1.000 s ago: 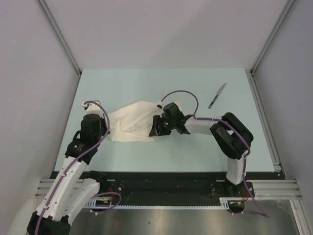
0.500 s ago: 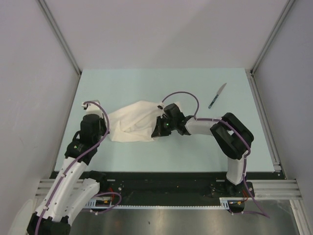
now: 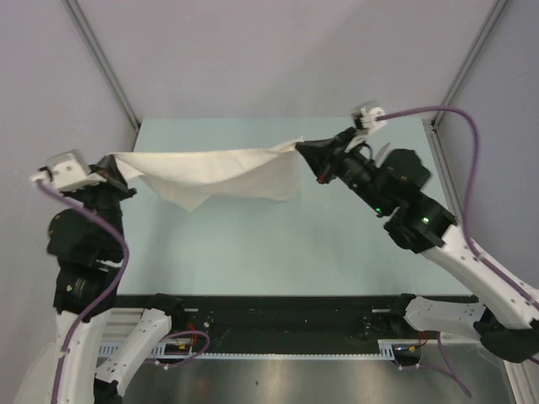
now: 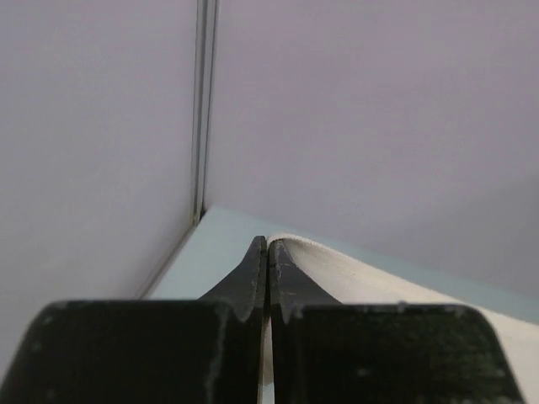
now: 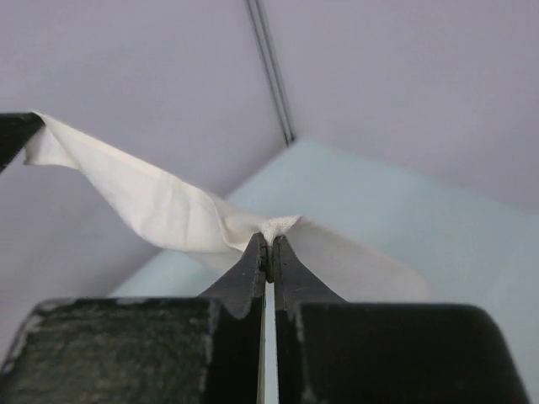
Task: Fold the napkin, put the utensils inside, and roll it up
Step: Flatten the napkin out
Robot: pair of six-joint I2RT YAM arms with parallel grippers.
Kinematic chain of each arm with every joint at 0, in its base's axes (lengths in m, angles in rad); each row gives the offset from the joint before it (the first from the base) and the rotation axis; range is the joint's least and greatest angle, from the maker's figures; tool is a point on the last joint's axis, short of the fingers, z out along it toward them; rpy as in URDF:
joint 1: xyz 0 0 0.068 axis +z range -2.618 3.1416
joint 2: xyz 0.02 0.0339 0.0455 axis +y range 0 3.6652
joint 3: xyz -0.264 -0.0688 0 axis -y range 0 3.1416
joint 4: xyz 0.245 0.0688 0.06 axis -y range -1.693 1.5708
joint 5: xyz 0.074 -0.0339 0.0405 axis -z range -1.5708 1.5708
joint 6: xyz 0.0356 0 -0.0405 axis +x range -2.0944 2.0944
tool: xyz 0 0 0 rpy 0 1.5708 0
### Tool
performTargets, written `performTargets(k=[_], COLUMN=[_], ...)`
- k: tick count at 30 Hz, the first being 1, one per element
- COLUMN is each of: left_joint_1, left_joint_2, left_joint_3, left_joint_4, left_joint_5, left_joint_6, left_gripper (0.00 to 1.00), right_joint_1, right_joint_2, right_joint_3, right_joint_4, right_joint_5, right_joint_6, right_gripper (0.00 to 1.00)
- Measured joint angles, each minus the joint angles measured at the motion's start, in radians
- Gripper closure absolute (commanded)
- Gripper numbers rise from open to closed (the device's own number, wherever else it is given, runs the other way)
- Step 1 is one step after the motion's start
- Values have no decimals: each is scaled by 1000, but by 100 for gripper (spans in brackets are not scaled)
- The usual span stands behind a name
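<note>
The white napkin (image 3: 215,172) hangs stretched in the air above the table, sagging in the middle. My left gripper (image 3: 114,162) is shut on its left corner and my right gripper (image 3: 301,148) is shut on its right corner. The left wrist view shows the closed fingertips of the left gripper (image 4: 267,246) with the napkin (image 4: 345,273) running off to the right. In the right wrist view the right gripper (image 5: 269,244) pinches a bunched corner, and the napkin (image 5: 143,198) stretches away to the upper left. The knife is mostly hidden behind my right arm.
The pale blue-green table (image 3: 253,244) lies below the cloth. Grey walls close it in at the back and both sides, with metal frame posts (image 3: 101,63) at the corners. My right arm (image 3: 404,202) reaches over the table's right rear part.
The right gripper closed on the napkin. Both arms then rose and moved apart, lifting the crumpled napkin off the table and pulling it out into a stretched sheet.
</note>
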Motion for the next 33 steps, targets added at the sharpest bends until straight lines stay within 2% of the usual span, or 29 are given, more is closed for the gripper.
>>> performTargets(k=[4,10,13,16,19,24,29,33], left_joint_1=[0,-1,-1,-1,0,1,24,98], left_joint_2=[-16,32,38,37,42,124,368,681], left_joint_3=[188,549,647,656,594,370,144,107], left_joint_4=[92,90,81,99,128,248,400,473], left_joint_5=[50,178,214,219,192,82,-60,-87], left_joint_6=[74,141,163,165,176,217,286,307], left_gripper=[100,100,100,100,100,100,100,100], right_joint_1=[113,340,399,404,317,-23,-237,-336], right_joint_2=[-117,-111,-53,12,97,241,432,690], right_joint_3=[127,351,442,492,542,539,482,527], right_joint_4=[0,-3,-11,-11,-13,-23,27,105], right_joint_5=[98,173,188,228,241,119,-14,-113], right_joint_6=[-156,-383,-463,-530,-552,-438,-305,-233], right_gripper=[100,100,100,100,100,100,100,100])
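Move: Both hands already pinch corners of the napkin, which hangs bunched between them, its middle about 17 cm right of the left hand and 16 cm left of the right, some 12 cm lower. The open table for laying it is about 10 cm ahead, 20 cm right and 40 cm below the left hand; from the right, 7 cm ahead, 13 cm left, equally low. The knife lies roughly 25 cm ahead and 26 cm right of the right hand, 40 cm below. Keeping their pinch on the napkin's two corners, both hands whip it: first up and back together, the left some 25 cm up, the right about 20, fingers tipping upward, then a fast reversal forward by about 35 cm and down 25 to 30 towards the table's far side. The fingers tip down again on the way, the left's by about 50 degrees. ##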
